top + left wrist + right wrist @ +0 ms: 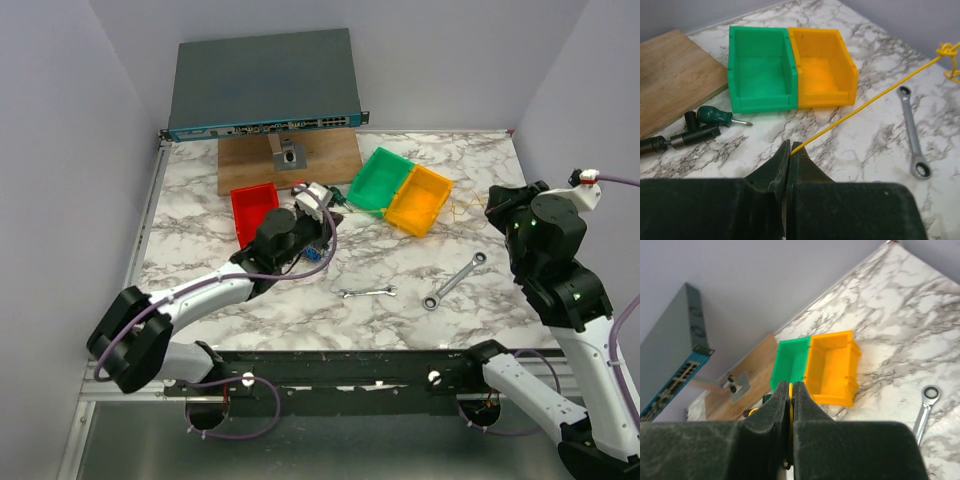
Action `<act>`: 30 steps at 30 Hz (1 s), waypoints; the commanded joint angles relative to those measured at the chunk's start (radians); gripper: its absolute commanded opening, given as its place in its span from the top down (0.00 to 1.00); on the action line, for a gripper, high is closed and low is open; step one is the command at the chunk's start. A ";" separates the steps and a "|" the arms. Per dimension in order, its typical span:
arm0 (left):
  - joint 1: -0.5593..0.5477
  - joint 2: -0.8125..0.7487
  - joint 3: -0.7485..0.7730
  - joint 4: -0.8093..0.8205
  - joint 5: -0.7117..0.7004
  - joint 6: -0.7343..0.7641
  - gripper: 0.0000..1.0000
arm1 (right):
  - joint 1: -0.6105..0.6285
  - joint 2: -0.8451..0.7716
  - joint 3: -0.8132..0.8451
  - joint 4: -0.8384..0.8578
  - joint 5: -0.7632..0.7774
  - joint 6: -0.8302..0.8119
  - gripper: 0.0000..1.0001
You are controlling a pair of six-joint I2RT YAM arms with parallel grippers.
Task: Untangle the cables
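A thin yellow cable (865, 103) runs taut from my left gripper (791, 148) up to a small yellow knot (947, 50) at the upper right of the left wrist view. The left jaws are shut on the cable's end. In the right wrist view my right gripper (791, 386) is shut on a yellow cable (791, 392) that shows as a sliver between the pads. From above, the left gripper (338, 203) sits just left of the green bin, the right gripper (492, 206) right of the orange bin, with the cable (462, 208) faintly seen between them.
A green bin (380, 180) and an orange bin (420, 199) stand side by side under the cable. A red bin (252, 211) is left of the arm. Two wrenches (455, 280) (368, 292) lie on the marble. A screwdriver (715, 116), wooden board (290, 160) and network switch (265, 85) are behind.
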 commanded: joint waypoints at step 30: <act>0.106 -0.307 -0.320 0.003 0.150 -0.062 1.00 | 0.034 0.177 -0.581 0.491 -0.863 -0.108 0.18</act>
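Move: The taut yellow cable is already pinched by both hands. The cable bundle lies roughly 33 cm left of the right hand, 5 cm farther out and 35 cm lower. From the left hand it is some 3 cm left, 2 cm ahead and 16 cm below. Counted from the bundle, the small wrench is about 12 cm right and 11 cm nearer, the red bin 14 cm left and 9 cm farther out, the orange bin 26 cm right and 12 cm farther. Both hands still pinch the taut yellow cable as the right draws it about 3 cm right and slightly back; then its fingers open and let go. Emptied, it swings some 16 cm left and sinks about 20 cm towards the bundle, turning counter-clockwise and tipping down. The left keeps its pinch, lifting slightly, then going 7 cm left overall, 5 down and 4 back. ##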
